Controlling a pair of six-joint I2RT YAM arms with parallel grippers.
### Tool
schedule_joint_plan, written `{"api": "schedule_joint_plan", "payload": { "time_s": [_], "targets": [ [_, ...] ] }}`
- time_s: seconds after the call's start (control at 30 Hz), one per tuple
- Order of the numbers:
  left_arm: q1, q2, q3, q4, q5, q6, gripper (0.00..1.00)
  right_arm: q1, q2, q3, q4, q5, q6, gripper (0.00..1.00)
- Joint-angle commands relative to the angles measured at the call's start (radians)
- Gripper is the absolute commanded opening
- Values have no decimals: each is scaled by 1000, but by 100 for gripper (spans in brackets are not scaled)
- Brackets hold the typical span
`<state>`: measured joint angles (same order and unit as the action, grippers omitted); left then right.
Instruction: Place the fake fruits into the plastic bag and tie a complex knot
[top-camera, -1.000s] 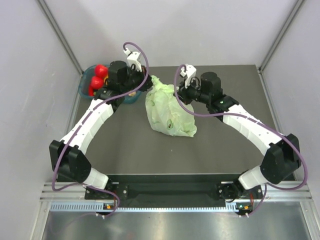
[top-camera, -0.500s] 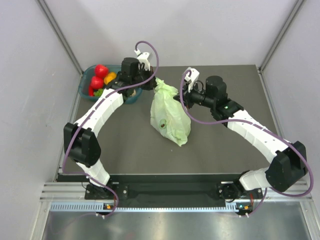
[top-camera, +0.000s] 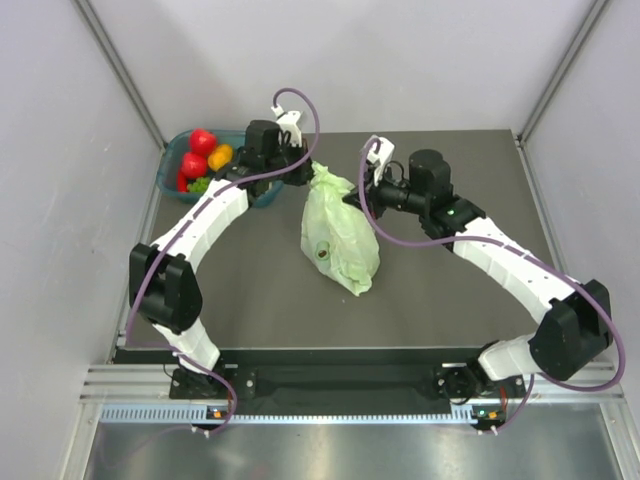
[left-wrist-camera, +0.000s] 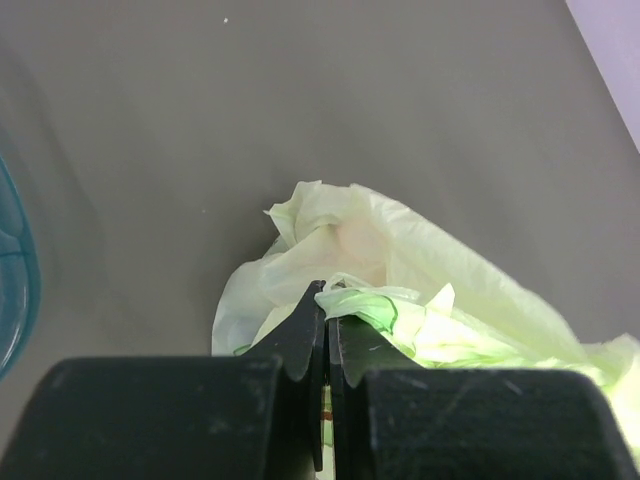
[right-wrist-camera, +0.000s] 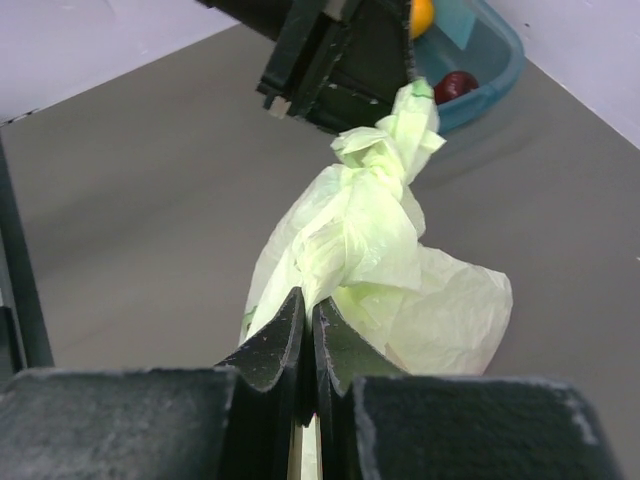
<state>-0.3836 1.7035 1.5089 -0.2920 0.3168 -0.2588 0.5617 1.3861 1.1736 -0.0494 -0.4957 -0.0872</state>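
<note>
The pale-green plastic bag (top-camera: 340, 235) hangs between my two grippers, its body resting on the dark table. A twisted knot (right-wrist-camera: 385, 165) of its handles sits at the top (top-camera: 325, 180). My left gripper (top-camera: 308, 170) is shut on one handle end (left-wrist-camera: 385, 305). My right gripper (top-camera: 352, 195) is shut on the other handle strand (right-wrist-camera: 330, 260). A dark round shape (top-camera: 322, 252) shows through the bag wall. Other fake fruits (top-camera: 203, 140), red, orange and green, lie in the teal basket.
The teal basket (top-camera: 172, 160) stands at the table's back left corner, just behind my left arm; its rim also shows in the right wrist view (right-wrist-camera: 490, 70). Grey walls close in on both sides and behind.
The left gripper has moved down. The bag has been pulled upright and narrower. The left arm has swung partly off the basket, uncovering more of the fruits.
</note>
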Motion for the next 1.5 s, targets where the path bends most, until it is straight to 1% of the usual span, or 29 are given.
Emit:
{"api": "schedule_joint_plan", "payload": {
  "time_s": [0.0,0.13,0.23,0.27,0.33,0.37,0.47,0.57,0.67,0.7,0.77,0.9,0.93,1.03,1.1,1.13,1.17,1.33,1.4,1.43,1.47],
  "targets": [
    [8,-10,85,14,-25,21,0,44,-7,66,25,-127,-11,0],
    [5,21,134,-13,-45,7,0,101,19,31,80,-197,-2,0],
    [5,36,142,-13,-65,-10,0,182,54,-17,127,-224,-3,0],
    [5,41,143,-16,-79,-13,0,234,76,-35,129,-236,-22,0],
    [5,62,163,-30,-108,-13,0,285,96,-58,152,-265,-34,0],
    [5,71,174,-56,-123,-14,0,329,112,-84,157,-294,-48,0],
    [14,116,214,-96,-153,-13,0,388,131,-123,172,-349,-63,0],
    [29,136,226,-108,-159,-17,0,392,113,-159,200,-379,-57,0],
    [48,131,226,-114,-171,-19,0,368,58,-189,212,-368,-46,0],
    [55,127,226,-121,-171,-17,0,356,41,-196,245,-371,-33,0],
    [78,117,224,-128,-174,-20,0,302,-2,-215,272,-397,0,0],
    [101,71,223,-141,-174,-14,0,215,-38,-181,266,-348,27,0],
    [101,62,218,-136,-168,-16,0,178,-36,-174,264,-339,36,0],
    [92,1,186,-115,-153,-11,0,138,-19,-111,235,-327,44,0],
    [88,-65,163,-104,-169,-8,0,133,7,-66,189,-313,26,0],
    [84,-86,139,-96,-174,-7,0,129,33,-21,150,-282,20,0],
    [78,-137,128,-88,-179,-7,0,124,45,-2,146,-268,29,0],
    [23,-274,56,-108,-278,16,0,61,111,105,140,-262,81,0],
    [3,-336,22,-116,-309,18,0,37,123,124,149,-250,127,0],
    [-20,-356,14,-121,-356,16,0,14,135,145,152,-256,147,0],
    [-32,-390,8,-128,-375,18,0,0,142,155,160,-247,165,0]
  ]
}}
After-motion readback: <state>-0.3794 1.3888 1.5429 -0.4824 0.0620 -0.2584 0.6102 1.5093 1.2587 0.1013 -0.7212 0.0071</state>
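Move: I already hold the plastic bag in both hands. From my left hand, its loaded body hangs about 12 cm back, 7 cm to the right and 12 cm lower; the bunched neck is 2 cm back and 4 cm right. From my right hand, the body is about 8 cm back, 2 cm left and 12 cm down, the neck 3 cm ahead and 5 cm left. The blue bin sits some 22 cm left of my left hand, 7 cm farther out. With both grippers still shut on the bag's neck, I dip and then lift: my right hand sweeps left, back and down, about 9 cm each way, then climbs forward again, ending turned some 15 degrees counter-clockwise. My left hand bobs up, drops back below its start, then climbs about 18 cm, drifting left and back, its fingers tipping down and then up, to pull the neck upward. ##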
